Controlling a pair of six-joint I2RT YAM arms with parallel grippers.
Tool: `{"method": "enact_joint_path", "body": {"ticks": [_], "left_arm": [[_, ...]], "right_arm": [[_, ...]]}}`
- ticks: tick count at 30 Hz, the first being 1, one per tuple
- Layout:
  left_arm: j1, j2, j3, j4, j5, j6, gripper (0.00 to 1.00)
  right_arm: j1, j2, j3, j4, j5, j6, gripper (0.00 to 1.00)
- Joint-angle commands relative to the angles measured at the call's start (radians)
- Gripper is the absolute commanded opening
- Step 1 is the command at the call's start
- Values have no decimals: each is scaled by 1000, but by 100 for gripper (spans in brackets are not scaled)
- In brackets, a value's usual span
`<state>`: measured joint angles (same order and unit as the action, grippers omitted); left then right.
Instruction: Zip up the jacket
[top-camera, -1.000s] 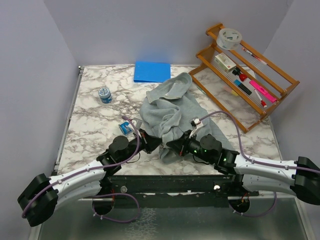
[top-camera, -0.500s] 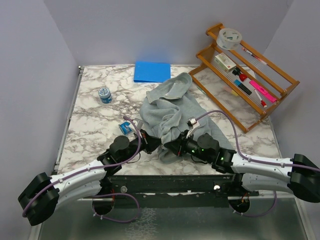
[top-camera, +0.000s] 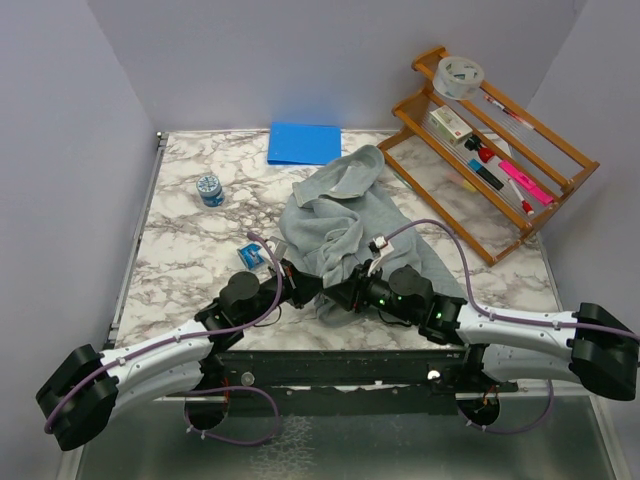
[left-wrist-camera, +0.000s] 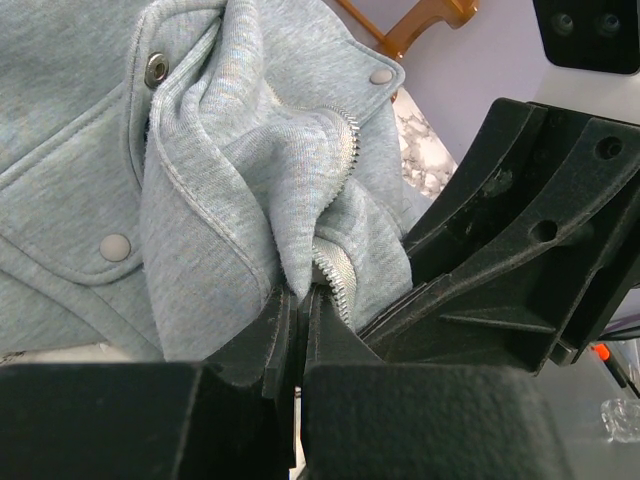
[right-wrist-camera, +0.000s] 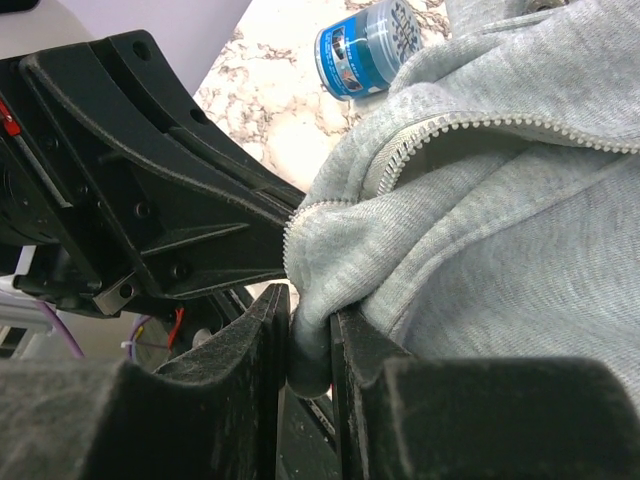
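The light grey-green jacket (top-camera: 340, 215) lies crumpled mid-table, its lower hem toward the arms. My left gripper (top-camera: 312, 290) is shut on the hem's zipper edge; in the left wrist view the jacket (left-wrist-camera: 230, 150) rises from the gripper (left-wrist-camera: 298, 300), with metal zipper teeth (left-wrist-camera: 345, 140) running up. My right gripper (top-camera: 340, 298) faces it closely from the right. In the right wrist view a rounded fold of the jacket (right-wrist-camera: 500, 230) fills the narrow gap of the gripper (right-wrist-camera: 312, 310), touching both fingers. The zipper teeth (right-wrist-camera: 480, 125) run unjoined above.
A blue folder (top-camera: 304, 143) lies at the back. A wooden rack (top-camera: 490, 140) with pens and a tape roll (top-camera: 459, 75) stands at the back right. A small blue tin (top-camera: 209, 189) and a blue packet (top-camera: 250, 256) sit on the left.
My right gripper has slid left along the hem toward the left gripper, and its jaws have parted slightly. The left arm has stayed put.
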<state>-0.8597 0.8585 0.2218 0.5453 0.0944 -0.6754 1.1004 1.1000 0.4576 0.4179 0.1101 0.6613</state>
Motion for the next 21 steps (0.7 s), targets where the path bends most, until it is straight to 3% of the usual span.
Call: {"method": "enact_joint_path", "body": {"ticks": [1, 5, 9, 21], "left_arm": [[-10, -11, 21, 35, 25, -3, 0], [-10, -14, 18, 35, 22, -4, 0], [-10, -20, 12, 35, 7, -9, 0], [-10, -180, -33, 36, -114, -35, 0]], "right_arm": [[3, 14, 31, 38, -26, 1, 25], [3, 13, 31, 42, -27, 1, 19], [3, 4, 26, 45, -29, 1, 1], [3, -149, 22, -23, 16, -118, 0]]}}
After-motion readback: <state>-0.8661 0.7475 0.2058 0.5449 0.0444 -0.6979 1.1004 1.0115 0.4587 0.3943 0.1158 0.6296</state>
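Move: The jacket's zip-edged fold lies right between the right hand's parted pads, about level with them. From the left hand, already shut on the cloth beside it, that fold is some 2 cm to the right and 1 cm back. The blue can lies about 9 cm ahead and 20 cm left of the right hand, 6 cm lower; the jacket collar is about 26 cm ahead and 4 cm right, also lower. The right fingers close on the zip-edged fold, then both hands lift the jacket front about 2.5 cm. ##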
